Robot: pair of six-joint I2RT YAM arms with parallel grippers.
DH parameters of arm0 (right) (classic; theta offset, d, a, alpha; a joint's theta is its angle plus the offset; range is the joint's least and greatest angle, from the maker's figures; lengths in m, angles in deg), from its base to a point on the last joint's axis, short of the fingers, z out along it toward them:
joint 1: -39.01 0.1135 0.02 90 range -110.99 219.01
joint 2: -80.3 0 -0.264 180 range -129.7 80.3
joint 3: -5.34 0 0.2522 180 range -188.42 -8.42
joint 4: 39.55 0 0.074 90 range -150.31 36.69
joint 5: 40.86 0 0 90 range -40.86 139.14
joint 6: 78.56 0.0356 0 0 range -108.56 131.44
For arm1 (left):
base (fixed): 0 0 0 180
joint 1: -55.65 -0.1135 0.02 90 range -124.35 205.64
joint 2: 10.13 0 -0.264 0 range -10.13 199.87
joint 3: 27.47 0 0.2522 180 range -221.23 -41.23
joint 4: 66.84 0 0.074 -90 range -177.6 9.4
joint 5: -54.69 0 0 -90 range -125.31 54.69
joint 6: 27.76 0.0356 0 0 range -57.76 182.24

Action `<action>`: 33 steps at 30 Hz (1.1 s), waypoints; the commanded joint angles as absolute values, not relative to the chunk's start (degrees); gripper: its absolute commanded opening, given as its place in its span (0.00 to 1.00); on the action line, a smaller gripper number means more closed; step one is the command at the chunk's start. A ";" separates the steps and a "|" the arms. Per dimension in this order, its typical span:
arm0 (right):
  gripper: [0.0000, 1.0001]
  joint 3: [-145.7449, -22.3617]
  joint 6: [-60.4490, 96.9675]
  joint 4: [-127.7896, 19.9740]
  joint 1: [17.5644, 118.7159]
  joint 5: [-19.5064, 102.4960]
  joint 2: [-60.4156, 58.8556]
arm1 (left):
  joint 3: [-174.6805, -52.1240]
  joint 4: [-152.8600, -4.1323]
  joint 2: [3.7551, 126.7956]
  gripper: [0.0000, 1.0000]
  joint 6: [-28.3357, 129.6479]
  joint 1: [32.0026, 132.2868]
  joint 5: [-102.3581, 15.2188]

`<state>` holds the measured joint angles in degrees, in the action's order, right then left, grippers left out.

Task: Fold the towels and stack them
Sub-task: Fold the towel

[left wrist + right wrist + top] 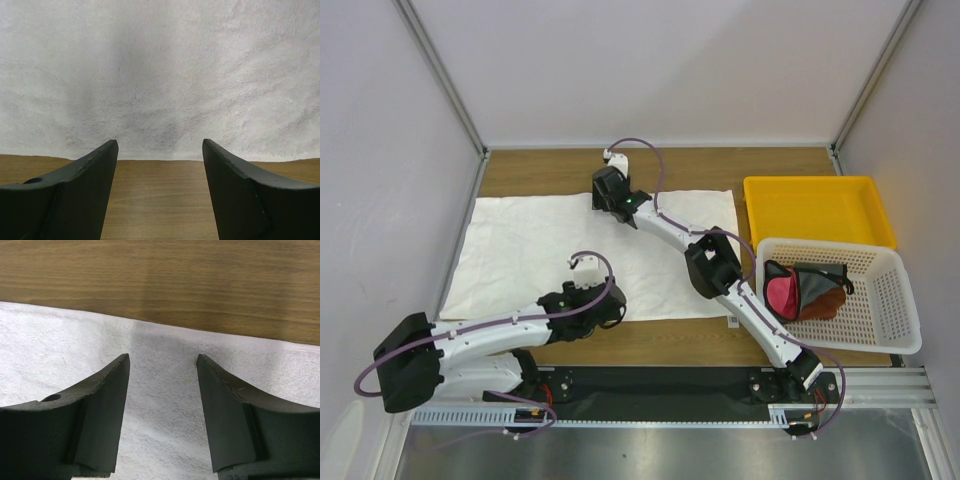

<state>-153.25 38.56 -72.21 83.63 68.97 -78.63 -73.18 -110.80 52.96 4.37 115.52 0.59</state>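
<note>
A large white towel (530,250) lies spread flat on the wooden table, with a small tag (730,322) at its near right corner. My left gripper (605,308) hovers at the towel's near edge. In the left wrist view it (160,142) is open over the towel, and the towel's hem (160,100) lies just behind the fingertips. My right gripper (608,192) is at the far edge. In the right wrist view it (162,357) is open above the white towel (160,405), holding nothing. A magenta-pink towel (782,295) and a reddish-brown one (828,300) lie bunched in the basket.
The white perforated basket (890,300) stands at the right and also holds a dark cloth (812,278). A yellow tray (820,208) sits behind it. Grey walls enclose the table on the left, back and right. The right arm (720,265) reaches across the towel.
</note>
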 commanded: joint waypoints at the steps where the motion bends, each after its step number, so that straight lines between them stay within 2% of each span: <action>1: 0.60 -155.37 37.46 -72.12 84.19 71.55 -79.40 | -75.51 -109.26 54.99 0.74 5.81 116.29 2.31; 3: 0.60 -155.37 37.02 -71.86 84.28 71.90 -79.48 | -75.34 -109.08 55.96 0.73 5.11 116.46 2.75; 10: 0.47 -156.25 36.41 -71.42 84.19 71.99 -80.19 | -73.66 -107.41 59.12 0.71 3.26 116.64 3.10; 18: 0.39 -157.92 35.62 -73.70 84.01 70.58 -80.71 | -72.17 -104.77 62.11 0.68 2.73 116.64 1.52; 23: 0.31 -157.92 35.44 -73.79 83.84 70.06 -80.80 | -71.91 -105.39 63.78 0.66 1.59 116.64 1.43; 25: 0.22 -157.92 35.44 -73.79 83.84 69.70 -80.71 | -71.03 -105.21 63.61 0.62 0.98 116.64 1.25; 28: 0.16 -157.75 35.35 -73.70 83.66 69.26 -80.71 | -70.06 -105.29 63.00 0.57 0.10 116.64 1.43; 33: 0.07 -157.75 35.09 -73.53 83.75 69.00 -80.71 | -69.10 -104.60 62.47 0.40 0.10 116.64 1.96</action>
<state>-155.16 35.52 -73.45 83.52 69.58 -80.03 -70.69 -105.44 62.93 2.01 116.18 2.71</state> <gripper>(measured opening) 0.084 0.426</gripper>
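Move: The middle part of the towel's near edge is right under the left hand, some 4 cm below. The towel's tag is about 30 cm to that hand's right and its near-left corner about 36 cm to its left, both level with it. The towel's far edge lies roughly 2 cm ahead of the right hand and 1 cm below; the far-right corner is some 29 cm right, 2 cm ahead. Left sinks about 4 cm and pinches the towel's near edge; right nearly shuts its fingers by the far edge. ##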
